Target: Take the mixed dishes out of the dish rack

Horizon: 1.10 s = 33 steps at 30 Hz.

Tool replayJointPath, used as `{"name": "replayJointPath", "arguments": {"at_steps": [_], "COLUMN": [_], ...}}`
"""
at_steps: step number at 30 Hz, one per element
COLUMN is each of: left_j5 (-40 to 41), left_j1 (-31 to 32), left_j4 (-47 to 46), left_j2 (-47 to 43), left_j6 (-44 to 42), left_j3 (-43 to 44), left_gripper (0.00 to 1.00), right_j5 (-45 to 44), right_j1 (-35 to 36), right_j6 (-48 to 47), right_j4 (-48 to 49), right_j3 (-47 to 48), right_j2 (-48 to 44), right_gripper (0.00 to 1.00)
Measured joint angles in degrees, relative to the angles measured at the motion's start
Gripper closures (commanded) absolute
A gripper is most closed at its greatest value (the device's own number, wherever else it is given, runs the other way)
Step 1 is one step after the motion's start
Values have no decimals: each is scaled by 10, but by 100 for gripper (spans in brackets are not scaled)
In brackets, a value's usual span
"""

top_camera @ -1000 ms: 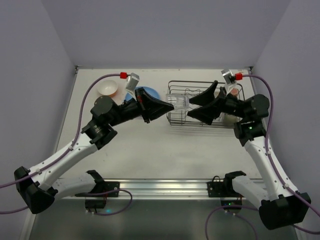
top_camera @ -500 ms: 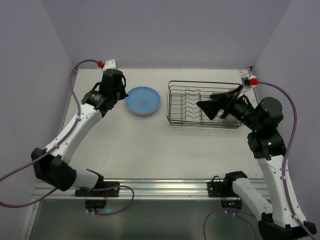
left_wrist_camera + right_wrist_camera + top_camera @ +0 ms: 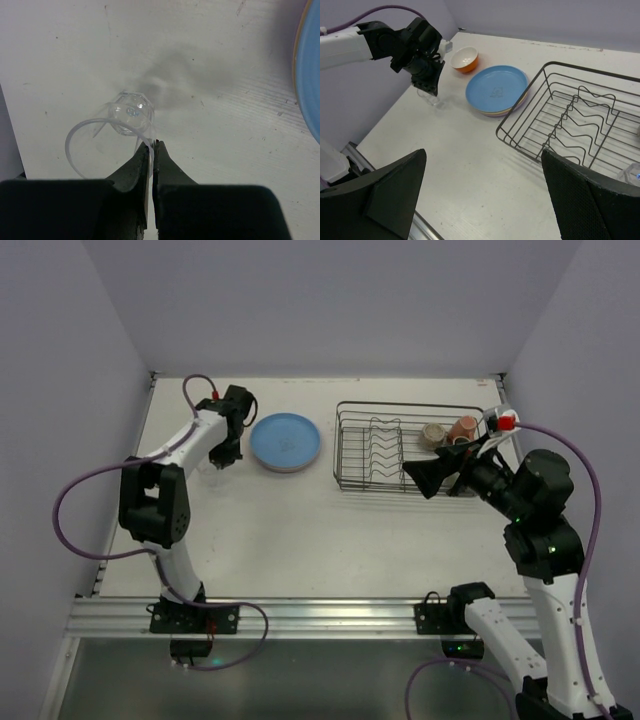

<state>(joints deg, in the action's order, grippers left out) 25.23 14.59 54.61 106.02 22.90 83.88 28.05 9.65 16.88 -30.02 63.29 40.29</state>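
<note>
My left gripper (image 3: 152,145) is shut on the rim of a clear glass (image 3: 125,117). The glass is upright, at or just above the table, left of the stacked plates, blue one on top (image 3: 286,440). In the top view the left gripper (image 3: 222,456) is at the back left. An orange bowl (image 3: 465,58) sits left of the plates. The dish rack (image 3: 400,450) holds a beige mug (image 3: 433,433), a brown mug (image 3: 465,427) and another clear glass (image 3: 632,175). My right gripper (image 3: 445,465) hovers open and empty at the rack's near right side.
The left arm folds along the table's left edge and hides the bowl in the top view. The side walls stand close on both sides. The rack's upright prongs (image 3: 580,112) are bare. Bare table (image 3: 470,165) lies below the right gripper.
The left gripper carried the glass from the rack over to the far left and lowered it beside the plates. The right gripper drew back from the rack, uncovering the two mugs.
</note>
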Motion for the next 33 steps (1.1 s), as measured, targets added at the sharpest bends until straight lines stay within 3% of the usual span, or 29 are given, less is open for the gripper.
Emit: {"name": "replayJointPath", "arguments": {"at_steps": [12,17,20,27,33], "left_j5": [-68,-94,-103,-107,-103], "left_j1": [-34,-45,-45,-46,-49], "left_j4": [-27,-37,-45,-58,-57], "left_j2": [-3,-3,-4,-10,-26], "left_j6": [-2,-2,-2,-1,1], "left_j3": [-21,-39,-44,-59,-60], "left_gripper": [100,93,84,45,29], "right_j5": [16,17,17,16,7], "right_j1": [2,4,5,10,13], "right_j6": [-9,-10,-11,-15,-15], "right_j4": [0,0,0,0,0], "right_j3": [0,0,0,0,0], "right_j2": [-2,-2,-2,2,16], "right_gripper": [1,1,1,1,1]}}
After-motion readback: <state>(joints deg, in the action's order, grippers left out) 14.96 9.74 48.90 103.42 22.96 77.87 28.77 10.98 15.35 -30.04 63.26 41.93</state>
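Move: The left hand holds the clear glass by the right side of its rim: the glass's middle is about 3 cm left, 1 cm back and 5 cm below, its foot just over bare table. The plate stack lies roughly 15 cm right, 7 cm ahead and 8 cm below; the orange bowl about 14 cm ahead, 2 cm left and 7 cm below. From the right hand the glass is some 46 cm left, 14 cm ahead and 32 cm below. Down towards the table beside the plate stack, after a tiny lift, the left hand lowers the pinched glass about 3 cm, tilting some 10 degrees so the fingers point more steeply down. Low down it nearly stops and the fingers spread from shut to about two-thirds open, letting go of the rim; then the hand starts to rise, about 1 cm. ##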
